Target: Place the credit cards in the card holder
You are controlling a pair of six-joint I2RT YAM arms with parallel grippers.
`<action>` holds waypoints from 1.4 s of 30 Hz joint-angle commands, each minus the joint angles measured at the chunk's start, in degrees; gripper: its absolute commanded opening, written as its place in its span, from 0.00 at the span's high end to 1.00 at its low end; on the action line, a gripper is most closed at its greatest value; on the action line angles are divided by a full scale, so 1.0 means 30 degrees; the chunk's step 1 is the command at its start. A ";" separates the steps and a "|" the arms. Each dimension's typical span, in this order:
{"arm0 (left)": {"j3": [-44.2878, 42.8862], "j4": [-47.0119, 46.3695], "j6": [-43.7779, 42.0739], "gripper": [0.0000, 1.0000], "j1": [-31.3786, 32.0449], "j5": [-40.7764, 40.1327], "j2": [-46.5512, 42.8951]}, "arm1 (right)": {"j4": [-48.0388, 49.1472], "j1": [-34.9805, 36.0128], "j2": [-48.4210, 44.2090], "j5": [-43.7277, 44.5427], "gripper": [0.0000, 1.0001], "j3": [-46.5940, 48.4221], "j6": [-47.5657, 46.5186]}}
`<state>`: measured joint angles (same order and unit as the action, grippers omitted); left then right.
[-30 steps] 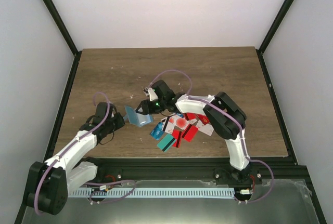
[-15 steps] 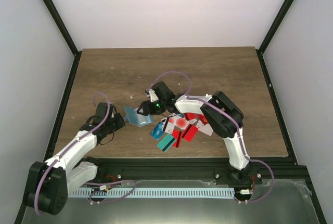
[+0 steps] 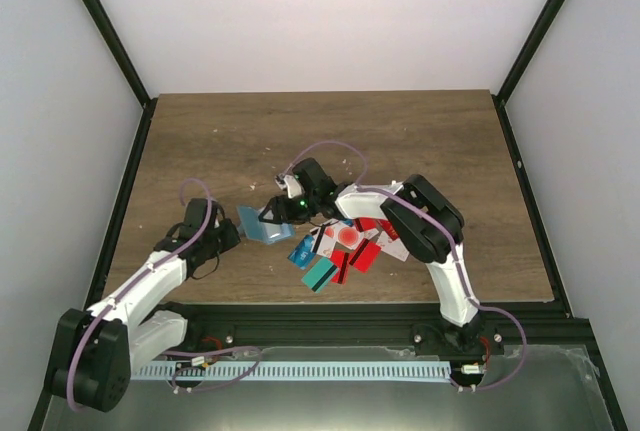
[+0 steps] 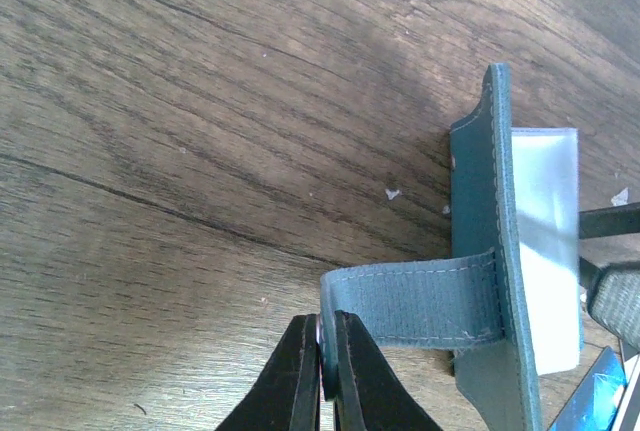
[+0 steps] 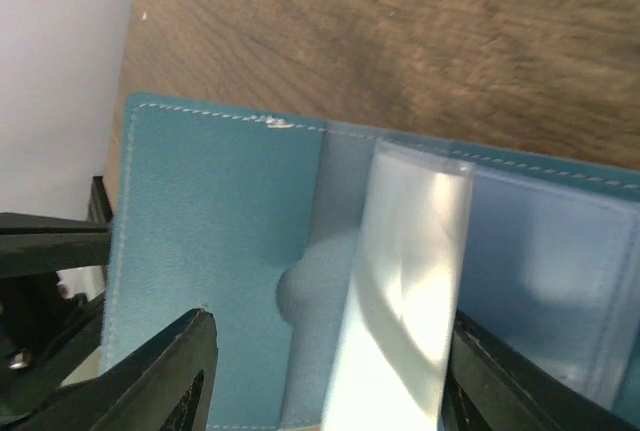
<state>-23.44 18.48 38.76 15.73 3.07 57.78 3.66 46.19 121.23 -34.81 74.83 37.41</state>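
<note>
The teal-blue card holder (image 3: pixel 262 227) lies open left of the pile of credit cards (image 3: pixel 346 243), which are red, white, blue and teal-green. My left gripper (image 3: pixel 232 238) is shut on the holder's strap (image 4: pixel 420 301), pinching its looped end (image 4: pixel 328 351); the holder (image 4: pixel 512 251) stands on edge just beyond. My right gripper (image 3: pixel 282 213) hovers over the holder's open inside (image 5: pixel 220 211). Its jaws are open, wide apart, either side of a clear plastic sleeve (image 5: pixel 400 291) that stands up close to the right finger (image 5: pixel 500 381). No card is in either gripper.
A teal-green card (image 3: pixel 319 273) and a blue card (image 3: pixel 301 251) lie at the near left of the pile, close to the table's front edge (image 3: pixel 330 301). Bare wooden table (image 3: pixel 330 131) stretches behind both arms. Black frame posts and white walls enclose the sides.
The right gripper has crept a little left over the card holder and its jaws have widened. The left gripper still holds the strap in place.
</note>
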 commanded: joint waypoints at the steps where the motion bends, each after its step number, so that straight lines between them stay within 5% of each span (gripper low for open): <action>1: 0.0255 -0.0235 -0.0079 0.96 -0.0093 -0.0072 0.0275 | 0.1110 -0.0076 0.0263 -0.1946 0.40 -0.0266 0.0699; 25: 0.0316 -0.1085 -0.0352 0.96 -0.0086 -0.0086 0.2117 | 0.2843 0.1241 0.0691 -0.3187 0.52 0.0286 0.0943; 32: 0.0292 -0.1001 -0.0224 0.96 -0.0093 0.0027 0.1927 | 0.1978 0.1242 0.1928 -0.2432 0.75 0.0829 0.0329; 38: -0.0320 -0.0405 -0.0090 0.81 -0.0074 0.0366 0.1268 | 0.1837 0.1162 0.2468 -0.2196 0.85 0.0836 0.0095; 42: -0.1384 0.0715 -0.0125 0.62 -0.0057 0.0006 0.0337 | 0.1768 0.1025 0.2538 -0.1999 0.85 0.0616 0.0040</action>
<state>-23.44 18.22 38.79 15.62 3.07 61.67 10.55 49.65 127.04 -42.35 75.42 38.52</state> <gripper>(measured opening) 0.318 0.151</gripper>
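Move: The right hand, fingers apart, is already at the open card holder. The holder's middle is about 2 cm back, 1 cm left and slightly below. The left hand already pinches the holder's closure tab, with the holder's middle some 6 cm to its right and 2 cm ahead, at about its own height. From the right hand, the blue card lies about 8 cm back and 8 cm right, and the white striped card 5 cm back and 12 cm right, both on the table some 5 cm lower. Back and to its left by about 5 cm, rising a little, the right hand draws across the open holder, then sinks some 4 cm and narrows its fingers at the edge of a clear sleeve. Meanwhile the left hand lowers the pinched tab about 2.5 cm, then opens its fingers to let go and starts back up. ##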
